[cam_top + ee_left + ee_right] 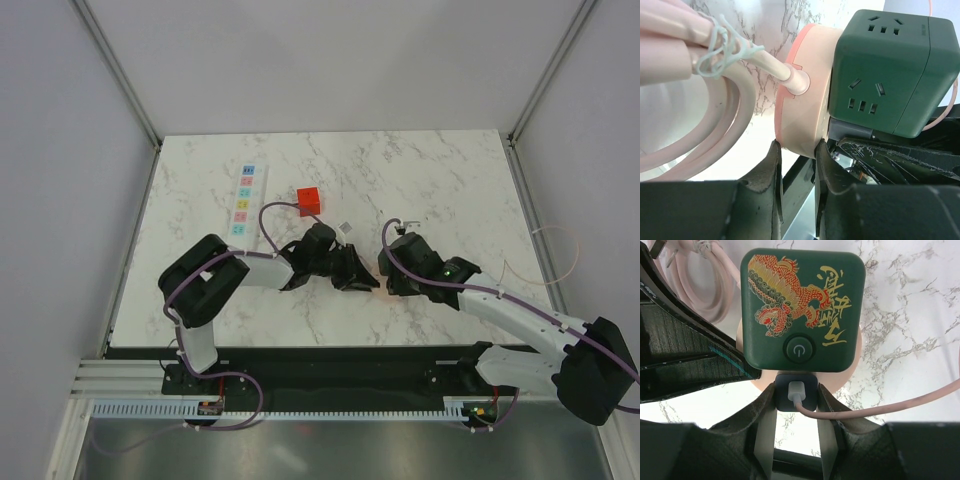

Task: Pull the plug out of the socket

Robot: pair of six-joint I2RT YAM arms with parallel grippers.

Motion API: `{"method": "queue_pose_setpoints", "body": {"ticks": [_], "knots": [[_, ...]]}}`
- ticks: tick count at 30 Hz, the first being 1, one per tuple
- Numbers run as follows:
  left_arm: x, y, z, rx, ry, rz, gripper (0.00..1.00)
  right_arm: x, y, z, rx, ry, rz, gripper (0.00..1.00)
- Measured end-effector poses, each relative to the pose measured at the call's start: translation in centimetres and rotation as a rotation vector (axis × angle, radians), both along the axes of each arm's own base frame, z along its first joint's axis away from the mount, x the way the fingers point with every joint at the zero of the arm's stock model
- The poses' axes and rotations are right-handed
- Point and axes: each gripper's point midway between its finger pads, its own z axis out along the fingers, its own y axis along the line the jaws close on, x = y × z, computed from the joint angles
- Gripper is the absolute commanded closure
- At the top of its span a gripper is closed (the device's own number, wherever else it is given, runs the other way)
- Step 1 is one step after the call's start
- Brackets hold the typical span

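The red-orange block (309, 200) sits on the marble table, apart from the white strip with coloured squares to its left. Neither gripper touches them. Nearer the front, both grippers meet at a dark green outlet cube (802, 307) on a round pink base (807, 117). My left gripper (797, 147), also seen from above (360, 272), is shut on the rim of the pink base. My right gripper (795, 395), opposite it (386, 272), is shut on a small dark adapter (795, 390) plugged into the cube, with a thin pink cable (900, 405) leaving it.
A thick coiled pink cord (700, 125) runs from the pink base. A small grey-white piece (345, 229) lies just behind the grippers. A thin cable (545, 272) loops past the table's right edge. Grey walls enclose three sides.
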Motion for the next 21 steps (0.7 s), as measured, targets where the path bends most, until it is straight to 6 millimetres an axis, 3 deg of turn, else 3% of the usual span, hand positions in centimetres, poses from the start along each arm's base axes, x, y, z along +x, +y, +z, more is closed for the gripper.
{"method": "queue_pose_setpoints", "body": {"ticks": [3,4,7,16,21], "knots": [[0.0,0.0,0.0,-0.002,-0.006,-0.006,0.65,0.0,0.0,0.0,0.001,0.002,-0.001,1.00],[-0.1,0.0,0.1,-0.004,-0.010,-0.007,0.50,-0.1,0.0,0.0,0.003,0.003,-0.002,1.00],[-0.3,0.4,-0.3,0.001,-0.021,-0.011,0.36,0.1,0.4,0.3,0.027,-0.007,-0.002,1.00],[-0.5,0.6,-0.7,0.010,-0.028,-0.018,0.32,0.0,1.3,0.3,0.082,-0.002,-0.003,1.00],[-0.6,0.7,-0.8,0.013,-0.026,-0.017,0.41,-0.2,1.6,-0.2,0.105,0.010,-0.003,1.00]]}}
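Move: The pink round socket, its near-left rim pinched by the left fingers, has its middle about 3 cm to the left hand's right and 2 cm ahead. The right hand already grips the dark plug, about 3 cm right of the left hand, level fore and aft, 2 cm higher. The green cube stands 4 cm ahead of the plug and 1 cm left of it. From the right hand, the socket's middle is 2 cm ahead, 1 cm left and 3 cm lower. Open the left gripper to let go of the socket's rim and ease it down and left by about 1 cm, keeping the spread fingers astride the rim. Keep the right grip shut on the dark plug, shift it some 1.5 cm left towards the left gripper with a slight rise and then sink back, and roll that wrist about 5 degrees, left side up. ##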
